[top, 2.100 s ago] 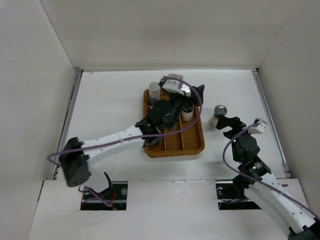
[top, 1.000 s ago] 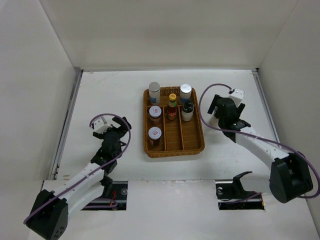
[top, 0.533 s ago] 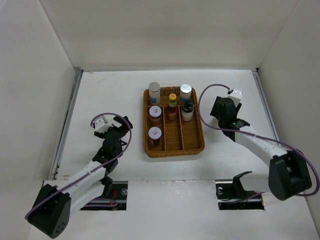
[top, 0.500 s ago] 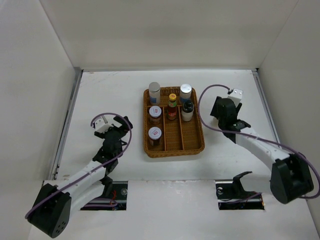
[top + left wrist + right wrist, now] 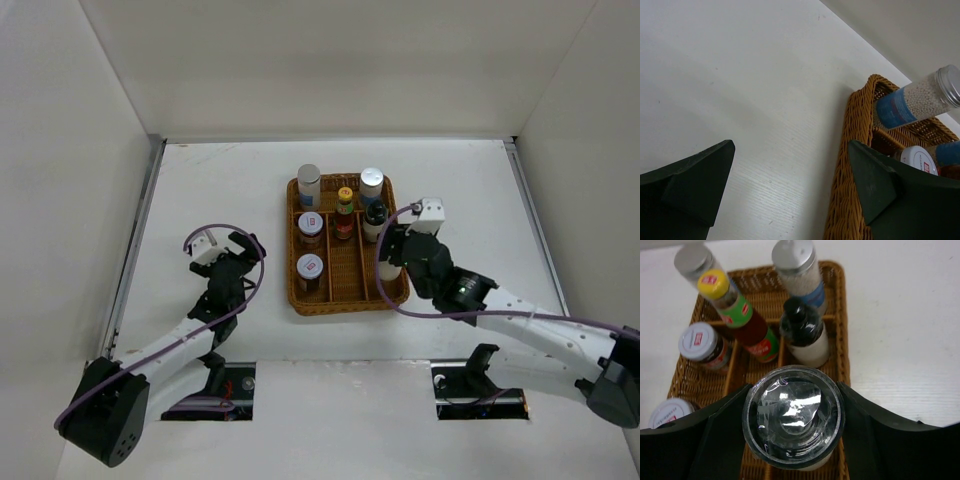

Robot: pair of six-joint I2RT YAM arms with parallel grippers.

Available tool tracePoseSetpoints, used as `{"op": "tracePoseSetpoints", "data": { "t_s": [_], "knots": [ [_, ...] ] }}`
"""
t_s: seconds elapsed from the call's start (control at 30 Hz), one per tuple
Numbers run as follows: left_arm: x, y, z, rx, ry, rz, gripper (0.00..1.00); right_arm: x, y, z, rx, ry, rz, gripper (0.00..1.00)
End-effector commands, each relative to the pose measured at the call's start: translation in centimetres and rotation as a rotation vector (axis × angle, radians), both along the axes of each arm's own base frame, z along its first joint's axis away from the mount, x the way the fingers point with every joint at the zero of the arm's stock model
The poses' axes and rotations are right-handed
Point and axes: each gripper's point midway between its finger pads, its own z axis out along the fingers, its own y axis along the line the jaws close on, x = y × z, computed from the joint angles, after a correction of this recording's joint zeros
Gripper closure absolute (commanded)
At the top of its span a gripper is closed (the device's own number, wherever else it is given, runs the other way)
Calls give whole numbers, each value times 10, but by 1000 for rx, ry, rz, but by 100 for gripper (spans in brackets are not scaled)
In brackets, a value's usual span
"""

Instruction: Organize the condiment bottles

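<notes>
My right gripper [image 5: 792,416] is shut on the grey-capped pale shaker [image 5: 792,415], held upright over the right lane of the wicker basket [image 5: 842,315], just in front of the black-capped shaker [image 5: 802,335]; whether it touches the basket floor I cannot tell. In the basket stand two silver-topped shakers [image 5: 309,181] [image 5: 371,182], the red sauce bottle [image 5: 345,207] and two white-lidded brown jars [image 5: 311,226] [image 5: 309,268]. The right gripper [image 5: 392,258] is at the basket's right side. My left gripper [image 5: 238,246] [image 5: 791,147] hangs open over the table left of the basket [image 5: 850,165].
White walls enclose the table on three sides. The right arm [image 5: 520,320] stretches from the near right toward the basket. The left arm [image 5: 180,340] lies along the near left. A metal rail [image 5: 135,250] runs along the table's left edge.
The right gripper closed on the grey-capped shaker that stood right of the basket and carried it left and nearer, over the basket's right lane. The left gripper opened a little wider.
</notes>
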Motion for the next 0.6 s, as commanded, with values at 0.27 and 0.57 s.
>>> {"op": "tracePoseSetpoints", "data": {
  "t_s": [0.27,0.57],
  "knots": [
    [8,2,9,-25,-26,5,0,-4,27,-66,51,82,35,47],
    [11,2,1,14,46,1,0,-8,17,-32,113,-11,31,0]
  ]
}}
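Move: The right hand holds the last bottle, a dark round-lidded one, above the empty front part of the tray's right-hand slot; the spot is about 2 cm left, 1 cm back and some 13 cm below the hand. The black-capped bottle stands in the same slot some 9 cm ahead and 3 cm left, the yellow-capped sauce bottle 9 ahead and 10 left, and the front jar about 19 left, 1 back. From the left hand the spot lies about 35 cm right, 4 back. The right hand, still gripping the round-lidded bottle, sinks quickly about 8.5 cm, drifting some 2 cm left and 1 cm back and tipping its fingers down by just under 10 degrees, to lower the bottle into the front of the right-hand slot, behind the black-capped bottle as seen from the far side. It holds at that depth while the tilt starts to ease, then spreads its fingers wide to let go of the bottle and rises barely 1 cm, while the empty left hand sinks about 2 cm over the bare table and tips slightly down. ##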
